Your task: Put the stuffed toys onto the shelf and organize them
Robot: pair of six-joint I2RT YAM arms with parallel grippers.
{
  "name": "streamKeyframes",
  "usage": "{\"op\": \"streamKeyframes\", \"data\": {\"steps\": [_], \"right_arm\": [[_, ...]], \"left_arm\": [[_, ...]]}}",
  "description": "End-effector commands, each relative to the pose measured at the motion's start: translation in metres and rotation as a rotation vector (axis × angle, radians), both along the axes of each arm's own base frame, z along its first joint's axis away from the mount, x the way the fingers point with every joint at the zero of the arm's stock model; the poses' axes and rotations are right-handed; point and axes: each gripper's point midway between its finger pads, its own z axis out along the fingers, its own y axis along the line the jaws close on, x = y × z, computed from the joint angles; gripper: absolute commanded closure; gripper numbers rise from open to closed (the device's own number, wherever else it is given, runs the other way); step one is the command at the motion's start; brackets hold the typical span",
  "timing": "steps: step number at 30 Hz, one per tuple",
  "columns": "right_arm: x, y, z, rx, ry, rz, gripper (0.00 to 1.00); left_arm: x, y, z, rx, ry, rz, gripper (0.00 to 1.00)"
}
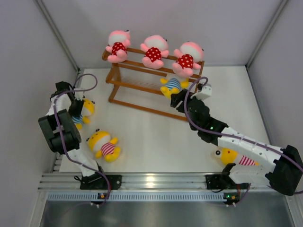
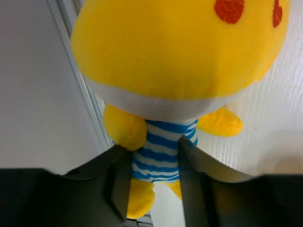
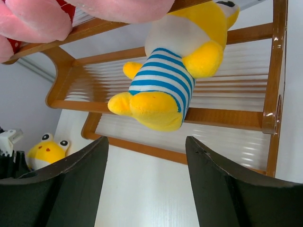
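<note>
The shelf (image 1: 142, 80) stands at the back with three pink stuffed toys (image 1: 154, 51) seated along its top rail. A yellow toy in blue-white stripes (image 1: 171, 85) lies on the middle tier at the right end, also seen in the right wrist view as the striped toy (image 3: 163, 87). My right gripper (image 1: 179, 101) (image 3: 147, 142) hangs open just in front of it, holding nothing. At the left wall my left gripper (image 1: 75, 112) (image 2: 154, 144) is closing on the striped torso of another yellow blue-white toy (image 1: 86, 109) (image 2: 161, 146), fingers on either side but not yet gripping it.
A yellow toy in red-white stripes (image 1: 105, 145) lies on the table near the left arm's base. Another red-white one (image 1: 234, 157) lies partly under the right arm. Grey walls close in on both sides. The shelf's lower tiers (image 3: 222, 116) hold nothing else.
</note>
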Motion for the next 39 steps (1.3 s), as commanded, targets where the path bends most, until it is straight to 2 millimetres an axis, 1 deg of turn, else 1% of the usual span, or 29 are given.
{"op": "streamKeyframes", "data": {"steps": [1,3,4,7,8,10,11,13,14,15,16,17,18,19,20,21,22,23,24,25,26,27,29,30,31,32,34,38,39], "right_arm": [[-0.010,0.007,0.040,0.004,-0.070,0.059,0.34],[-0.015,0.009,0.045,-0.020,-0.084,0.082,0.34],[-0.019,0.013,0.049,-0.061,-0.107,0.115,0.34],[-0.033,0.032,0.066,-0.161,-0.216,0.250,0.35],[-0.038,0.039,0.070,-0.189,-0.253,0.294,0.36],[-0.056,0.065,0.083,-0.286,-0.366,0.438,0.37],[-0.061,0.079,0.081,-0.331,-0.393,0.496,0.37],[-0.083,0.112,0.094,-0.435,-0.521,0.656,0.37],[-0.087,0.131,0.084,-0.484,-0.537,0.719,0.37],[-0.100,0.149,0.096,-0.486,-0.600,0.797,0.37],[-0.106,0.172,0.081,-0.547,-0.623,0.868,0.36],[-0.113,0.185,0.080,-0.559,-0.648,0.913,0.36],[-0.121,0.200,0.093,-0.554,-0.713,0.968,0.35],[-0.128,0.213,0.093,-0.550,-0.735,1.002,0.35],[-0.127,0.232,0.080,-0.558,-0.733,1.039,0.35],[-0.131,0.243,0.097,-0.528,-0.781,1.061,0.35],[-0.131,0.260,0.084,-0.533,-0.772,1.091,0.35],[-0.133,0.269,0.086,-0.527,-0.788,1.102,0.34],[-0.134,0.279,0.099,-0.518,-0.830,1.096,0.34],[-0.137,0.294,0.086,-0.535,-0.824,1.120,0.34],[-0.138,0.301,0.098,-0.525,-0.851,1.112,0.34],[-0.141,0.314,0.087,-0.538,-0.849,1.125,0.33],[-0.140,0.324,0.093,-0.531,-0.858,1.112,0.33],[-0.138,0.328,0.088,-0.540,-0.850,1.110,0.32],[-0.134,0.335,0.075,-0.563,-0.829,1.119,0.32],[-0.130,0.337,0.076,-0.583,-0.832,1.100,0.32],[-0.123,0.343,0.057,-0.633,-0.802,1.107,0.32],[-0.110,0.351,0.036,-0.714,-0.769,1.087,0.29],[-0.106,0.354,0.024,-0.738,-0.747,1.087,0.29]], "left_arm": [[0.004,-0.005,0.002,-0.044,-0.051,-0.010,0.58],[0.002,-0.009,0.014,-0.060,-0.089,-0.021,0.79],[0.001,-0.015,0.017,-0.081,-0.106,-0.026,1.00],[-0.005,-0.032,0.047,-0.127,-0.176,-0.051,1.00],[-0.003,-0.044,0.067,-0.160,-0.240,-0.073,1.00],[-0.006,-0.063,0.086,-0.238,-0.295,-0.078,1.00],[-0.006,-0.079,0.109,-0.290,-0.364,-0.119,1.00],[-0.011,-0.092,0.127,-0.347,-0.404,-0.102,1.00],[-0.012,-0.099,0.146,-0.359,-0.446,-0.117,1.00],[-0.013,-0.110,0.156,-0.411,-0.463,-0.141,1.00],[-0.023,-0.122,0.159,-0.474,-0.433,-0.137,1.00],[-0.023,-0.128,0.168,-0.507,-0.442,-0.149,1.00],[-0.026,-0.141,0.174,-0.574,-0.448,-0.177,1.00],[-0.029,-0.149,0.178,-0.614,-0.446,-0.175,1.00],[-0.034,-0.155,0.181,-0.646,-0.440,-0.172,1.00],[-0.037,-0.164,0.186,-0.693,-0.445,-0.182,1.00],[-0.039,-0.168,0.189,-0.719,-0.442,-0.174,1.00],[-0.043,-0.172,0.191,-0.739,-0.438,-0.176,1.00],[-0.044,-0.174,0.192,-0.753,-0.436,-0.171,1.00],[-0.045,-0.177,0.194,-0.770,-0.439,-0.169,1.00],[-0.045,-0.178,0.194,-0.775,-0.436,-0.168,1.00],[-0.045,-0.180,0.193,-0.783,-0.432,-0.163,1.00],[-0.046,-0.181,0.193,-0.795,-0.426,-0.157,1.00],[-0.046,-0.183,0.194,-0.802,-0.426,-0.156,1.00],[-0.047,-0.185,0.195,-0.816,-0.425,-0.162,1.00],[-0.048,-0.187,0.196,-0.830,-0.423,-0.163,1.00],[-0.048,-0.190,0.199,-0.852,-0.425,-0.165,1.00],[-0.048,-0.191,0.199,-0.870,-0.419,-0.159,1.00],[-0.048,-0.191,0.199,-0.867,-0.420,-0.158,1.00]]}}
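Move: The blue-striped toy lies with its torso between the left fingers, its middle about 3 cm ahead and 3 cm right of that hand; the pink-striped toy is some 15 cm back and 15 cm right. From the right hand the blue-striped toy is roughly 52 cm left, 5 cm ahead and 20 cm lower; the pink-striped toy is 38 cm left and 12 cm back, and the shelved toy about 8 cm straight ahead. Left pinches the blue-striped toy, carries it up and right; open right swings about 35 cm left towards it. ##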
